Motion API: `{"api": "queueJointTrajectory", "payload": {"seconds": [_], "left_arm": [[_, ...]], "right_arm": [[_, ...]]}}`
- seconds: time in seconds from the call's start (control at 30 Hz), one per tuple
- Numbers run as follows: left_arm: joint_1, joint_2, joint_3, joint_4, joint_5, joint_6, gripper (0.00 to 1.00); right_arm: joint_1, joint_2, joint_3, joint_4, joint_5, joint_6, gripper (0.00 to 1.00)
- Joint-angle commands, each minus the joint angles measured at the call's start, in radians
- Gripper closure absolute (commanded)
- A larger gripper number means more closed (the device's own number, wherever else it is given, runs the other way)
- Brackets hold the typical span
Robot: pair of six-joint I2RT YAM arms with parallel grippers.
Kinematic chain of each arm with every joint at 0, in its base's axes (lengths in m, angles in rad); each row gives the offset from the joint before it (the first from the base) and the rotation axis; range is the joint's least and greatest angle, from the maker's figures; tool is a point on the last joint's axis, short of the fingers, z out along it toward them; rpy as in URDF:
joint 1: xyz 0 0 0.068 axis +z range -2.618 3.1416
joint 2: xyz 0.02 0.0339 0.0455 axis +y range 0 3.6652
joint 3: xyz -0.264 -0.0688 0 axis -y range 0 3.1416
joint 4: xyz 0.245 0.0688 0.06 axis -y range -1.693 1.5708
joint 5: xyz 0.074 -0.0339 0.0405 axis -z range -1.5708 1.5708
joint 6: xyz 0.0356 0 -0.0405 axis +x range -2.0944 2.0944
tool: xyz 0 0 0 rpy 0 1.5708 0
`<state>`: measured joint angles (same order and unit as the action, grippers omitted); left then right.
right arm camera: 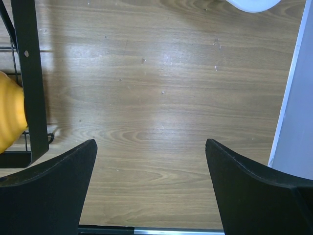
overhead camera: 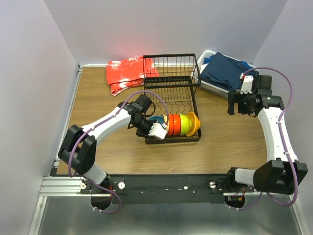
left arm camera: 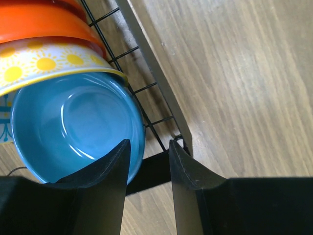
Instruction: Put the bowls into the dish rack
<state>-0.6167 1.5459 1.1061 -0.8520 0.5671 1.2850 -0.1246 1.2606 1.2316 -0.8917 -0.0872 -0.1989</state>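
The black wire dish rack [overhead camera: 171, 81] stands mid-table. Several bowls stand on edge in a row at its near end: a blue one, a white patterned one, a red-orange one [overhead camera: 172, 125], a lime green one [overhead camera: 183, 124] and a yellow-orange one [overhead camera: 193, 123]. My left gripper [overhead camera: 155, 129] is at the rack's near left corner. In the left wrist view its jaws [left arm camera: 149, 144] stand partly open. The blue bowl [left arm camera: 73, 127] has its rim against the left finger, and wood shows through the gap. My right gripper [right arm camera: 150, 144] is wide open over bare wood right of the rack [right arm camera: 29, 83].
A red-orange cloth [overhead camera: 128, 73] lies at the back left beside the rack. A white plastic basket [overhead camera: 205, 85] holding a dark blue cloth [overhead camera: 222, 71] sits at the back right, close to my right arm. Walls close in on both sides.
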Motion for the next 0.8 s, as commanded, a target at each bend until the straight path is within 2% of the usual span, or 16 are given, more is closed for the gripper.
{"api": "queueJointTrajectory", "payload": {"seconds": [0.0, 0.17, 0.37, 0.4, 0.5, 0.77], "left_arm": [[-0.005, 0.037, 0.038, 0.048, -0.036, -0.010, 0.54], [-0.005, 0.071, 0.038, 0.067, -0.042, -0.013, 0.57], [-0.006, 0.098, 0.061, 0.045, -0.045, -0.013, 0.78], [-0.006, 0.102, 0.067, 0.041, -0.042, -0.015, 0.86], [-0.005, 0.092, 0.080, 0.015, -0.038, -0.025, 0.97], [-0.005, 0.034, 0.152, -0.067, -0.053, -0.038, 1.00]], "right_arm": [[-0.006, -0.026, -0.020, 0.017, -0.005, 0.010, 0.00], [-0.006, -0.026, -0.030, 0.017, 0.004, 0.006, 0.00], [-0.006, -0.018, -0.024, 0.022, 0.010, 0.004, 0.00], [-0.006, -0.017, -0.023, 0.022, 0.010, 0.006, 0.00], [-0.006, -0.012, -0.018, 0.022, 0.007, 0.004, 0.00], [-0.006, -0.021, -0.007, 0.034, 0.001, 0.009, 0.00]]}}
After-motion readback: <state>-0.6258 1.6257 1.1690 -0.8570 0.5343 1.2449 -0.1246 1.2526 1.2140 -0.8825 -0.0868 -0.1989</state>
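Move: The blue bowl, tilted in the near left end of the dish rack, has its middle about 4 cm ahead, 4 cm right and 3 cm below the left hand. The sunflower bowl stands some 8 cm right and 4 cm ahead, the nearest orange bowl about 11 cm right and 4 cm ahead, both 3 cm lower. From the right hand the blue bowl lies roughly 40 cm left, 4 cm back and 13 cm below. Bring the left gripper down about 2 cm, easing forward some 1.5 cm, so its half-open fingers straddle the blue bowl's near left rim. Close them until they are almost shut, pinching the thin rim between the tips, then keep hold and rise roughly 1 cm with the wrist nearly unturned. ##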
